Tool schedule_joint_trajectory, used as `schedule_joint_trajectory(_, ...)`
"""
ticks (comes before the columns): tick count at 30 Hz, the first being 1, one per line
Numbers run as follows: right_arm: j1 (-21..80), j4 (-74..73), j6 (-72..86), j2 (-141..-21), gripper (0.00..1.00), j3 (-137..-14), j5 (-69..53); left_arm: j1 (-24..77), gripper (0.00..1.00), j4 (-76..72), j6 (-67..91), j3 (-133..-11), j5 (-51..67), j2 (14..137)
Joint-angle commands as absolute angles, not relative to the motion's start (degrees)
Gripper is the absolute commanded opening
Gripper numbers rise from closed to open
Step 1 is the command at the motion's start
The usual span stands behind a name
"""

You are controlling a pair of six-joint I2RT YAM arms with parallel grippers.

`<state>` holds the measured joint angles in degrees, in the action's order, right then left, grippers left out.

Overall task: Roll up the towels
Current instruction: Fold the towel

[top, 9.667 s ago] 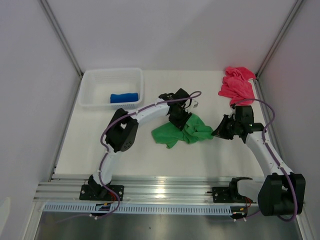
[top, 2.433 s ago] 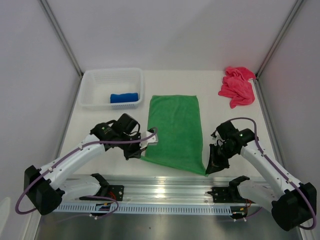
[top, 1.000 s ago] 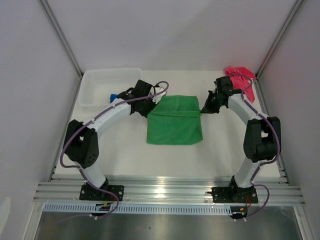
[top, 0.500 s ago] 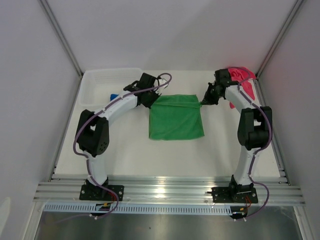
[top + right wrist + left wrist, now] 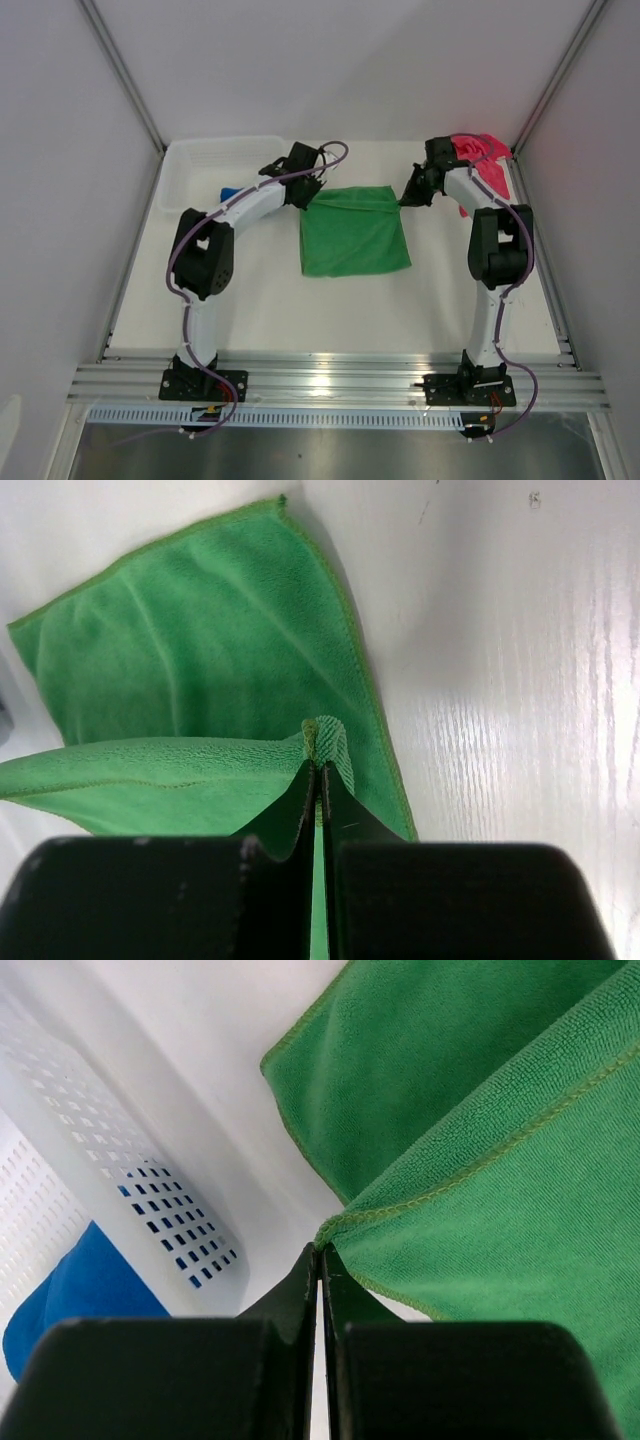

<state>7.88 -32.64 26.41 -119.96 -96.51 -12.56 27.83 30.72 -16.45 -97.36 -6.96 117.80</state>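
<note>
The green towel (image 5: 355, 232) lies folded over on itself at the table's middle. Its upper layer is lifted at the far edge. My left gripper (image 5: 308, 197) is shut on the far left corner of the green towel (image 5: 480, 1160), pinching the hem at its tips (image 5: 321, 1250). My right gripper (image 5: 404, 199) is shut on the far right corner, where a small fold of green towel (image 5: 200, 670) bunches above its tips (image 5: 318, 765). The blue towel (image 5: 228, 191) lies rolled in the basket, mostly hidden by the left arm. The pink towel (image 5: 490, 165) lies crumpled behind the right arm.
The white plastic basket (image 5: 190, 175) stands at the back left, and its perforated wall (image 5: 120, 1190) is close beside the left gripper. Grey walls close in the table on three sides. An aluminium rail (image 5: 330, 378) runs along the near edge.
Both grippers have carried the towel's corners from the near side to the far side, folding it in half. Over the last second they moved a little further back.
</note>
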Motion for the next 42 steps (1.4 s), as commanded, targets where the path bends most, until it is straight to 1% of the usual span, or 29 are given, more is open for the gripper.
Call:
schedule_joint_trajectory(1,7.8,-30.4,28.6,-122.3,0.00,-99.8,-12.7,27.2,0.01,29.2,-14.7,-101.9,-9.8,120.5)
schedule_joint_trajectory(12,7.9,-27.1,32.2,-123.2,0.00,-102.0,-10.5,27.2,0.01,28.1,-14.5,-105.7,-13.1,123.7)
schedule_joint_trajectory(23,7.9,-25.9,33.7,-124.5,0.00,-103.3,-10.5,27.0,0.01,27.9,-15.0,-107.7,-13.2,125.3)
schedule_joint_trajectory(24,7.9,-25.4,34.0,-124.7,0.02,-103.2,-10.7,26.9,0.01,27.9,-15.0,-107.8,-13.2,125.5)
schedule_joint_trajectory(25,7.9,-25.0,34.6,-124.9,0.06,-102.8,-11.0,26.9,0.02,28.0,-15.4,-108.6,-13.6,125.8)
schedule_joint_trajectory(26,7.9,-23.1,34.8,-125.2,0.24,-102.6,-11.6,26.9,0.06,29.0,-15.4,-109.6,-14.0,127.2)
schedule_joint_trajectory(27,7.9,-22.2,35.1,-126.1,0.31,-102.6,-13.2,26.9,0.11,30.0,-15.3,-110.6,-14.1,128.0)
schedule_joint_trajectory(28,8.0,-21.5,35.5,-126.7,0.37,-103.3,-13.8,26.9,0.26,31.4,-15.3,-112.6,-15.3,128.8)
schedule_joint_trajectory(29,7.9,-21.4,35.7,-127.6,0.42,-103.9,-14.1,26.9,0.37,31.9,-15.4,-114.2,-16.0,130.3)
schedule_joint_trajectory(30,7.9,-21.7,35.6,-128.4,0.44,-104.6,-14.2,26.9,0.45,32.3,-15.5,-115.6,-16.9,131.0)
schedule_joint_trajectory(31,7.8,-23.4,35.5,-129.9,0.46,-105.5,-14.0,26.9,0.56,32.9,-15.4,-116.3,-17.7,131.6)
schedule_joint_trajectory(32,7.8,-24.6,34.6,-130.6,0.48,-107.5,-13.7,26.9,0.58,34.4,-15.5,-117.7,-18.7,132.2)
schedule_joint_trajectory(34,7.5,-27.3,33.1,-130.8,0.49,-109.0,-12.0,26.8,0.60,35.8,-14.9,-118.7,-19.2,132.8)
schedule_joint_trajectory(37,6.9,-28.6,29.5,-127.7,0.50,-108.4,-9.9,26.4,0.65,38.6,-12.4,-120.1,-19.1,131.8)
schedule_joint_trajectory(39,5.7,-30.2,26.7,-125.6,0.50,-107.7,-9.2,26.3,0.65,42.2,-10.6,-121.7,-16.9,130.7)
schedule_joint_trajectory(41,4.8,-32.6,25.1,-121.9,0.50,-106.3,-9.2,26.4,0.62,43.4,-10.6,-120.0,-13.3,126.2)
schedule_joint_trajectory(42,4.0,-33.4,23.1,-120.5,0.50,-103.7,-9.2,26.5,0.62,44.0,-10.8,-118.7,-8.6,124.4)
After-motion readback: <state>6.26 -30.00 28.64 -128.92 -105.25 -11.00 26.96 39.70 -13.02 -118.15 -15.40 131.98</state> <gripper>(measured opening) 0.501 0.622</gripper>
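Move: The green towel's far-left corner lies about 5 cm ahead of the left gripper, 3 cm to its right and some 3 cm lower; its far-right corner is about 5 cm ahead of the right gripper, 2 cm left and 3 cm lower. The blue towel in the bin sits roughly 16 cm left of the left gripper and 3 cm ahead. The red towel lies about 19 cm right of the right gripper and 11 cm farther out. Carry the green towel's pinched edge forward with both grippers, about 4 cm towards its far edge, dipping a couple of centimetres and coming back up on the way. Then open both to let go of the corners while easing another 2 cm forward and down, and draw both back about 1 cm, the left lifting slightly, the right shifting to its right. ##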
